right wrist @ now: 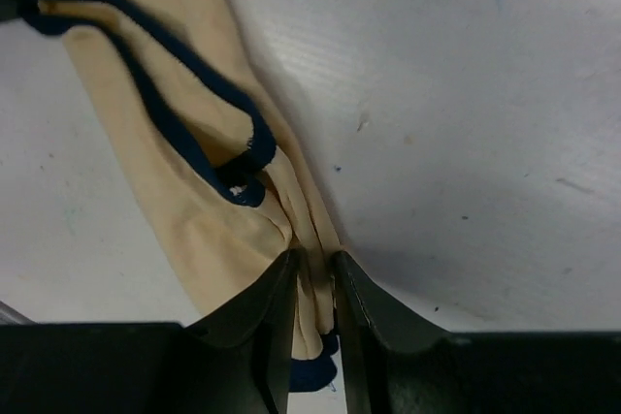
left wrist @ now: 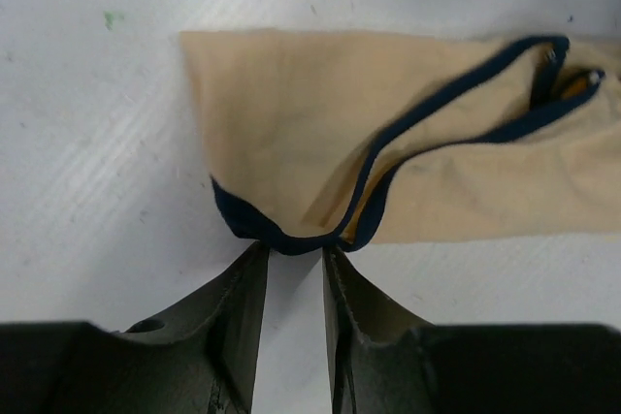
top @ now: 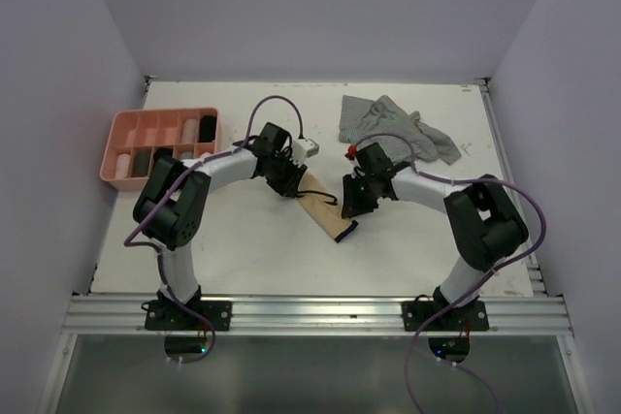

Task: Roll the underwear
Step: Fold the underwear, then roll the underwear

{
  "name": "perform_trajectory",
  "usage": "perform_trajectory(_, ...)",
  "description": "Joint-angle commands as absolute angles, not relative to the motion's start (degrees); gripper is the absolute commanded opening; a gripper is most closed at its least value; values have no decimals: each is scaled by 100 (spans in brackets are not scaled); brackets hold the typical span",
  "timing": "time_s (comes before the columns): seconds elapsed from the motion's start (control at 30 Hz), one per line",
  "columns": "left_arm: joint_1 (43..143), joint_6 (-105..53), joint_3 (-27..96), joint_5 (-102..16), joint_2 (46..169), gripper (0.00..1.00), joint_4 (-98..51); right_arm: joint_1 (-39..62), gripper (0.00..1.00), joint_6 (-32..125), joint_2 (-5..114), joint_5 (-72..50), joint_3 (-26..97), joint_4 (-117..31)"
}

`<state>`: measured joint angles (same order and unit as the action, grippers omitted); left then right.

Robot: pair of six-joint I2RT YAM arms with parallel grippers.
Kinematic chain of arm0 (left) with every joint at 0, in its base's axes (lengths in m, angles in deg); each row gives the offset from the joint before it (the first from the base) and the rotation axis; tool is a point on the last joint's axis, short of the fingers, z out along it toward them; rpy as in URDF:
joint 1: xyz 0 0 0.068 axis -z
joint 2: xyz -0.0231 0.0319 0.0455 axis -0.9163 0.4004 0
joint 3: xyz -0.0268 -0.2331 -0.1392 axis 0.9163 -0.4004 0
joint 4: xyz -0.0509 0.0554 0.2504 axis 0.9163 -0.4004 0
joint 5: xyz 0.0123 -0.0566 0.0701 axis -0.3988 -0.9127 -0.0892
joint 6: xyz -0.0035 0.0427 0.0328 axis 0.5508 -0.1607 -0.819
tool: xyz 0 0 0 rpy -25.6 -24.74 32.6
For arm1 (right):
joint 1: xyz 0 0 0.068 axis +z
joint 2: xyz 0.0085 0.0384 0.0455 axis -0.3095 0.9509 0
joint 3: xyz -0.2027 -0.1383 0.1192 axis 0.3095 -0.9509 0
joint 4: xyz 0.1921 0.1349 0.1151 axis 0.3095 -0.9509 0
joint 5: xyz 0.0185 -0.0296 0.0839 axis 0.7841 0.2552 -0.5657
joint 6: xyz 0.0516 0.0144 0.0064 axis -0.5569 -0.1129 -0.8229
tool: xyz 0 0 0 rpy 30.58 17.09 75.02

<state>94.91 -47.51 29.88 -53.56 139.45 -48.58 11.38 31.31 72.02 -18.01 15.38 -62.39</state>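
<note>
The beige underwear point(top: 325, 212) with dark trim lies as a long folded strip between my two grippers. My left gripper point(top: 291, 184) is at its far end. In the left wrist view the underwear point(left wrist: 291, 113) comes to a point at my left gripper point(left wrist: 294, 247), whose narrowly parted tips are at the dark trim. My right gripper point(top: 351, 208) is at the near end. In the right wrist view it point(right wrist: 315, 259) is shut on a bunched fold of the beige underwear point(right wrist: 194, 230). Grey striped underwear point(top: 393, 126) lies crumpled at the back right.
A pink compartment tray point(top: 119, 133) stands at the back left and holds rolled items. Walls enclose the table on the left, back and right. A metal rail runs along the near edge by the arm bases.
</note>
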Motion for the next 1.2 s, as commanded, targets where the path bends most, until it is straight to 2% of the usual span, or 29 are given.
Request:
perform_trajectory(0.0,9399,-4880,3367,-5595,14334,34,-4425,1431,27,2497,6949,-1840,1013,-6036)
perform_trajectory(0.2,9373,-4995,3518,-6025,14554,39,-4232,2099,27,1522,6667,-2104,749,-5403)
perform_trajectory(0.4,9207,-4960,3140,-6236,13993,46,-4039,2196,31,1213,6098,-1842,836,-5472)
perform_trajectory(0.53,8794,-5222,2631,-6552,12722,54,-3836,2178,33,1458,5439,-1481,1038,-6138)
perform_trajectory(0.6,8618,-5738,2393,-6843,12036,55,-4037,2187,33,1520,5200,-1401,1127,-6290)
perform_trajectory(0.7,8608,-6529,1893,-7341,11331,56,-4309,2178,33,1521,4900,-1602,1118,-6037)
perform_trajectory(0.77,8635,-6813,1376,-7589,10698,59,-4363,2187,31,1433,5109,-2031,1153,-5808)
perform_trajectory(0.87,9133,-7620,656,-7399,10064,60,-4452,2214,29,1231,5540,-2524,1066,-5290)
perform_trajectory(1.0,9969,-7913,-322,-6958,9283,60,-3803,2214,29,1186,6112,-2877,925,-4570)
perform_trajectory(1.17,10882,-7991,-876,-6142,9254,60,-3186,2205,28,1248,6789,-3027,609,-4077)
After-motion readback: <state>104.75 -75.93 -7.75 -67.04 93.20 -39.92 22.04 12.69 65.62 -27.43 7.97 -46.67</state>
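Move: The narrow-folded underwear lies slantwise between the hands, its middle roughly 10 cm right and 3 cm back of the left hand, about 1 cm below it, with those fingertips at its far-left edge. From the right hand, which is at its right edge, the middle is some 6 cm left and 3 cm ahead. The underwear's navy near end is about 6 cm straight back of the right hand; the grey cloth lies 24 cm ahead and 15 cm right. Both hands swing the underwear clockwise, then lift; left retreats some 16 cm, opening, right shifts about 9 cm left. ##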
